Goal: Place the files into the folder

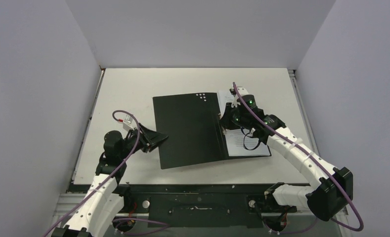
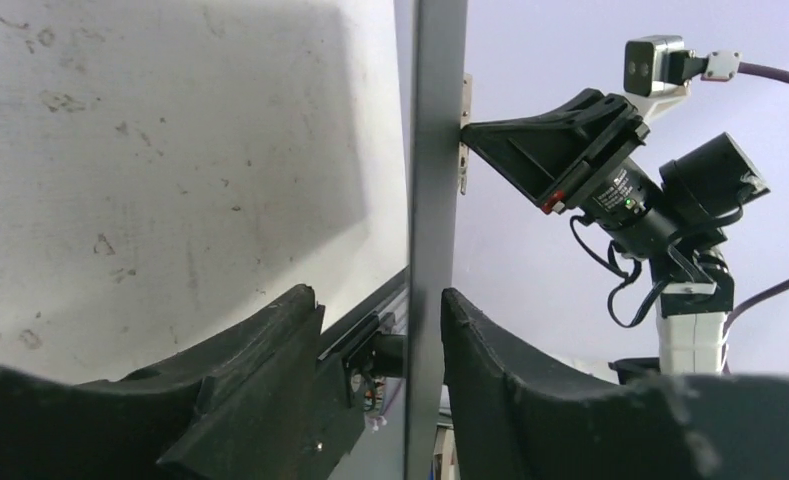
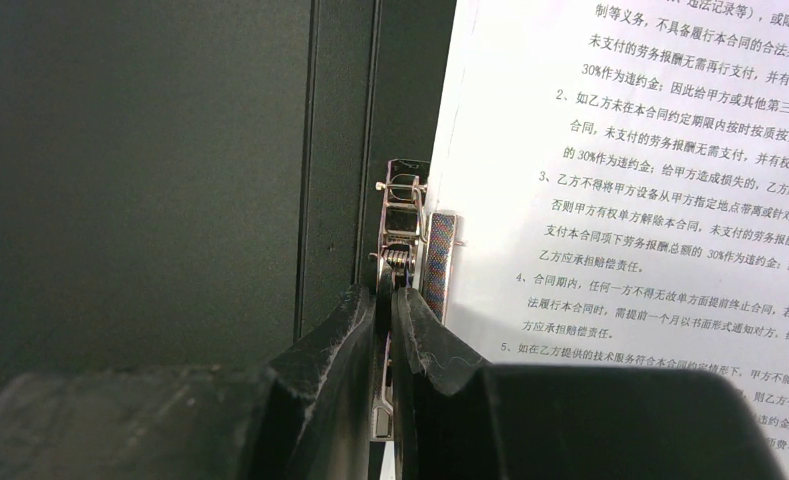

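Note:
The folder [image 1: 188, 128] is held open above the table, black inside up. The files [image 1: 249, 145], white sheets of dense black text, lie on its right half. My right gripper [image 1: 227, 123] is at the spine. In the right wrist view it [image 3: 390, 292] is shut on the metal clip [image 3: 402, 215], beside the files [image 3: 650, 200]. My left gripper [image 1: 157, 138] is at the left edge of the folder's cover. In the left wrist view its jaws [image 2: 380, 297] straddle that grey edge [image 2: 430, 150]. The right finger [image 2: 490, 360] touches it and a gap remains on the left.
The white table [image 1: 133, 89] is boxed in by grey walls at the left, back and right. A black rail [image 1: 197, 187] runs along its near edge between the arm bases. The right arm's wrist [image 2: 620, 190] shows beyond the cover in the left wrist view.

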`<state>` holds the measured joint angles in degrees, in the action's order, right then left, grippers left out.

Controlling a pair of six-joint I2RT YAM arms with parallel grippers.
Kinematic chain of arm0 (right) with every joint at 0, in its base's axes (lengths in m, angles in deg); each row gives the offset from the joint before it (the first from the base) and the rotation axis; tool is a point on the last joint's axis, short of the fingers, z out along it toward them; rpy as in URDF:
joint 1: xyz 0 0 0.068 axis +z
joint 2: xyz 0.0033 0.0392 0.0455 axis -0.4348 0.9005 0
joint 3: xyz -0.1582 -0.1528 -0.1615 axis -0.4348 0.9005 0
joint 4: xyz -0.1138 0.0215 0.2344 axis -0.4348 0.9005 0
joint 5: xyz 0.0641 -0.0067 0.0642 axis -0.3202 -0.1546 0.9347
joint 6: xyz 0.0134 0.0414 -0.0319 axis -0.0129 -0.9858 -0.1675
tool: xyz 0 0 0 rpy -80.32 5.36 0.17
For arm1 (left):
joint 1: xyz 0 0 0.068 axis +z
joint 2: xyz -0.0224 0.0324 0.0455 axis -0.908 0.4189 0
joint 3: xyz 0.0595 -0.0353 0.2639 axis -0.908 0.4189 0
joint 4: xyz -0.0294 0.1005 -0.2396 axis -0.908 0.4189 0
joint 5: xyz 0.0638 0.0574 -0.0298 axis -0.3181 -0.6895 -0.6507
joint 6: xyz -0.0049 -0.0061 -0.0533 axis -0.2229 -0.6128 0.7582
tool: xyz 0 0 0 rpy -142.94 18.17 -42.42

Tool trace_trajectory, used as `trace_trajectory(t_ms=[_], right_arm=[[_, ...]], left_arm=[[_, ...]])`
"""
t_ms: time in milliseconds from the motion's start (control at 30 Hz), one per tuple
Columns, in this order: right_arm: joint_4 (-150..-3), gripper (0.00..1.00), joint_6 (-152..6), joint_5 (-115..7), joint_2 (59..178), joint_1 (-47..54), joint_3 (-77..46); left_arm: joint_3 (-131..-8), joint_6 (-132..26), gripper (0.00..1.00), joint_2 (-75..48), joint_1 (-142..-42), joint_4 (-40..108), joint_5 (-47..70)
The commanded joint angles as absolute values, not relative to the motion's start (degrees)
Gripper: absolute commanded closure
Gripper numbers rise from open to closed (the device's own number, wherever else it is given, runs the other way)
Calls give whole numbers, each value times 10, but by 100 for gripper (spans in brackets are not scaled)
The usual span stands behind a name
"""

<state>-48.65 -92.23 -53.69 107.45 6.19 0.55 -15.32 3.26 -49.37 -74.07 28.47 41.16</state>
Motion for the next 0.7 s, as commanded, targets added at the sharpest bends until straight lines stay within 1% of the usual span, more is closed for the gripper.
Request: trace_trajectory(t_ms=[0, 67, 100, 133, 167, 333, 600, 667], right_arm=[[-522, 95, -935, -531, 1047, 69, -2], [-522, 95, -935, -532, 1049, 69, -1], [-522, 95, -935, -531, 1052, 70, -2], [-522, 95, -934, -531, 1054, 72, -2], [-523, 95, -934, -531, 1057, 75, -2], [-532, 95, -934, -541, 1073, 93, 3], [-547, 95, -941, -557, 1117, 131, -6], [-545, 90, -941, -567, 1128, 137, -12]], left_arm=[[-161, 41, 59, -505, -736, 237, 444], [-167, 35, 70, -508, -736, 246, 448], [-170, 32, 78, -510, -737, 251, 449], [-171, 27, 96, -512, -736, 258, 449], [-174, 19, 100, -514, -736, 271, 447], [-192, -15, 100, -527, -735, 324, 444], [-276, -112, 100, -527, -731, 500, 421], [-296, -135, 100, -525, -730, 541, 411]])
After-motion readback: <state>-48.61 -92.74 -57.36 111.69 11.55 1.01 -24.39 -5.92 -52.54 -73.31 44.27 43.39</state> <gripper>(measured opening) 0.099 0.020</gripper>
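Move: My half-open left fingers already straddle the left edge of the folder's cover, so that edge is right at my left hand point. The clip lies about 22 cm to the right and 5 cm farther out, roughly level in height. My right hand already has the clip, holding the folder clear of the table; from it the cover's left edge is some 22 cm left and 5 cm back, and the files about 9 cm right, 1 cm back and a little lower. I shut my left fingers on the cover's left edge, pinching it, while that hand eases back and lifts, about 2.5 cm up and 1.5 cm back overall, with barely any wrist turn. My right hand keeps its pinch on the clip and, mostly late on, sinks about 3 cm while carrying it some 2 cm left towards my left hand and slightly back. ##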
